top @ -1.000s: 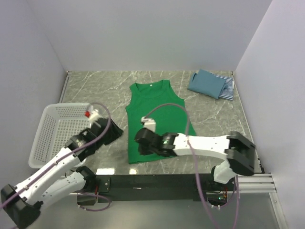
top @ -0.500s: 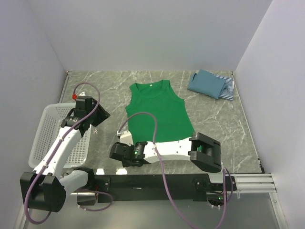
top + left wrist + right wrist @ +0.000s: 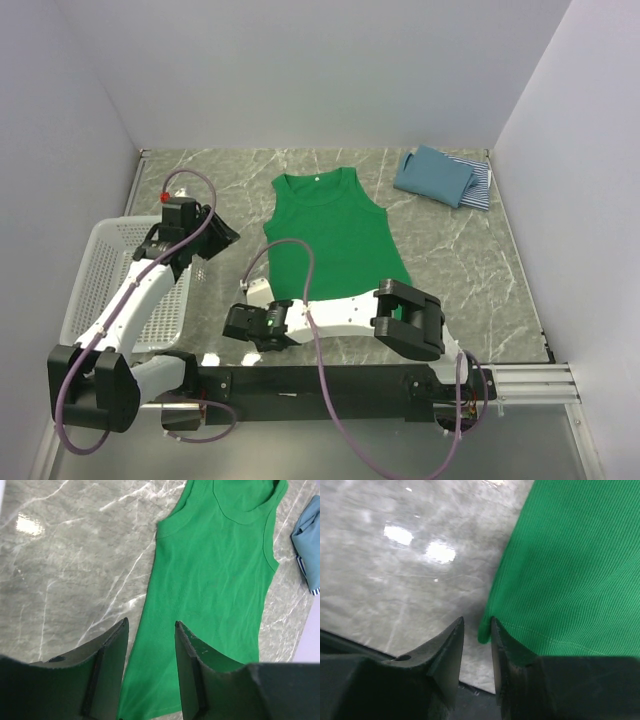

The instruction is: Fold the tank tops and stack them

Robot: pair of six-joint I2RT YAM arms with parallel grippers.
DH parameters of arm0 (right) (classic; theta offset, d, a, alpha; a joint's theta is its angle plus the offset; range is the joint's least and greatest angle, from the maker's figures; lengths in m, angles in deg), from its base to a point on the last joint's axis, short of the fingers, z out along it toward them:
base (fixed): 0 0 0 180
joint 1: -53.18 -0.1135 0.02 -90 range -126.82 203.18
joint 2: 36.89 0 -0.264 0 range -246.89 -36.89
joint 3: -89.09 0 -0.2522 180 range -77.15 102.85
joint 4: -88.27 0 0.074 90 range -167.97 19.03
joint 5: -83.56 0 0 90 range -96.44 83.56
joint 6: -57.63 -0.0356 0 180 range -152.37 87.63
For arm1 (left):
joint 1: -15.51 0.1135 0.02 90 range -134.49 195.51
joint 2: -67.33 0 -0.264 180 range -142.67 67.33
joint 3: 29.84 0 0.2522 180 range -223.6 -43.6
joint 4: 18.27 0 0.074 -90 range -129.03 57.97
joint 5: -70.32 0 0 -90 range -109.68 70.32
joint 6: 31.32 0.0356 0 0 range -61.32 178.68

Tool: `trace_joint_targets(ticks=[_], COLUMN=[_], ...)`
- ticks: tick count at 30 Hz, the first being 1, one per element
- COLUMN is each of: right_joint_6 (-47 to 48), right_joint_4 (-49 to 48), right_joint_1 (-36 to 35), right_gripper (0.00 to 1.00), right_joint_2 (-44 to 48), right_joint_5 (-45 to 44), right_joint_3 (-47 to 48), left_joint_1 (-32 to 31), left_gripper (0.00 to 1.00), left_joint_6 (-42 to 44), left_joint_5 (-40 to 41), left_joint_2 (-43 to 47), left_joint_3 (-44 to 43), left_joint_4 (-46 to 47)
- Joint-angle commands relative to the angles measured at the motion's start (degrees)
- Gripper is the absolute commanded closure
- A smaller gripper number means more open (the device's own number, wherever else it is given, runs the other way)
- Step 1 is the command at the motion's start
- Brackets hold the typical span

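A bright green tank top (image 3: 335,235) lies flat, neck to the back, in the middle of the table. My left gripper (image 3: 222,236) hovers left of its shoulder, open and empty; in the left wrist view the left gripper (image 3: 151,622) frames the green top (image 3: 215,580) below. My right gripper (image 3: 252,330) is low at the hem's near-left corner. In the right wrist view the right gripper (image 3: 477,620) stands narrowly open, with the green corner (image 3: 485,632) in the gap against the right finger, not pinched. A folded teal top (image 3: 432,172) rests on a striped one (image 3: 482,185) at the back right.
A white mesh basket (image 3: 90,250) stands at the left, under the left arm. The table's dark front edge (image 3: 480,697) runs just below the right gripper. Grey walls close in the left, back and right sides.
The left arm moved back to beside the green top's left shoulder. The right gripper slid left off the top's lower part to the hem corner, jaws slightly wider.
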Motion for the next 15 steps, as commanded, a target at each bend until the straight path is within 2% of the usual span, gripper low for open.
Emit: trace_joint_targets(ticks=[1,3,4,7,11,15], right_joint_6=[0.13,0.22,0.14,-0.04,1.10,0.84], right_joint_4=[0.33,-0.11,-0.20,-1.25,-8.27,-16.44], right_joint_1=[-0.32,-0.32,-0.32,-0.32,-0.24,0.20], right_gripper=[0.70,0.79,0.88,1.00,1.00,1.00], right_joint_2=[-0.39,-0.13,0.39,3.81,13.12,21.30], right_joint_5=[-2.09,-1.82,-1.91,-1.99,0.98,6.08], right_joint_3=[0.47,-0.24,-0.77,-4.36,-15.67,-23.87], left_joint_1=[0.21,0.21,0.21,-0.05,-3.38,-7.08], left_gripper=[0.52,0.52,0.52,0.50,0.46,0.49], left_joint_6=[0.00,-0.53,-0.80,-2.03,-3.79,-5.89], left_joint_5=[-2.48,-3.88,-4.41,-7.13,-4.60,-0.12], left_joint_2=[-0.33,-1.12,-1.47,-2.96,-5.68,-12.61], left_joint_3=[1.88,2.85,3.73,6.18,7.60,6.02], left_joint_4=[4.77,6.18,7.67,10.75,15.06,15.77])
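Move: My open left hand has the green tank top's left side edge, just below the armpit, about 6 cm to its right, 2 cm ahead and 14 cm below. The armpit corner lies some 10 cm ahead and 5 cm right of that hand, the basket's middle about 26 cm left and 3 cm back. My right hand's parted fingers are already at the tank top's bottom-left corner, about 1 cm beneath; the basket stands some 31 cm left and 15 cm ahead of it. I shut my right fingers on the bottom-left corner of the green tank top, almost on the spot, then drag the pinched hem right about 6 cm and a little back, staying low over the table. Meanwhile I lower my left hand some 7 cm and carry it about 4 cm right towards the shirt's left side edge, fingers still open and not yet touching. ##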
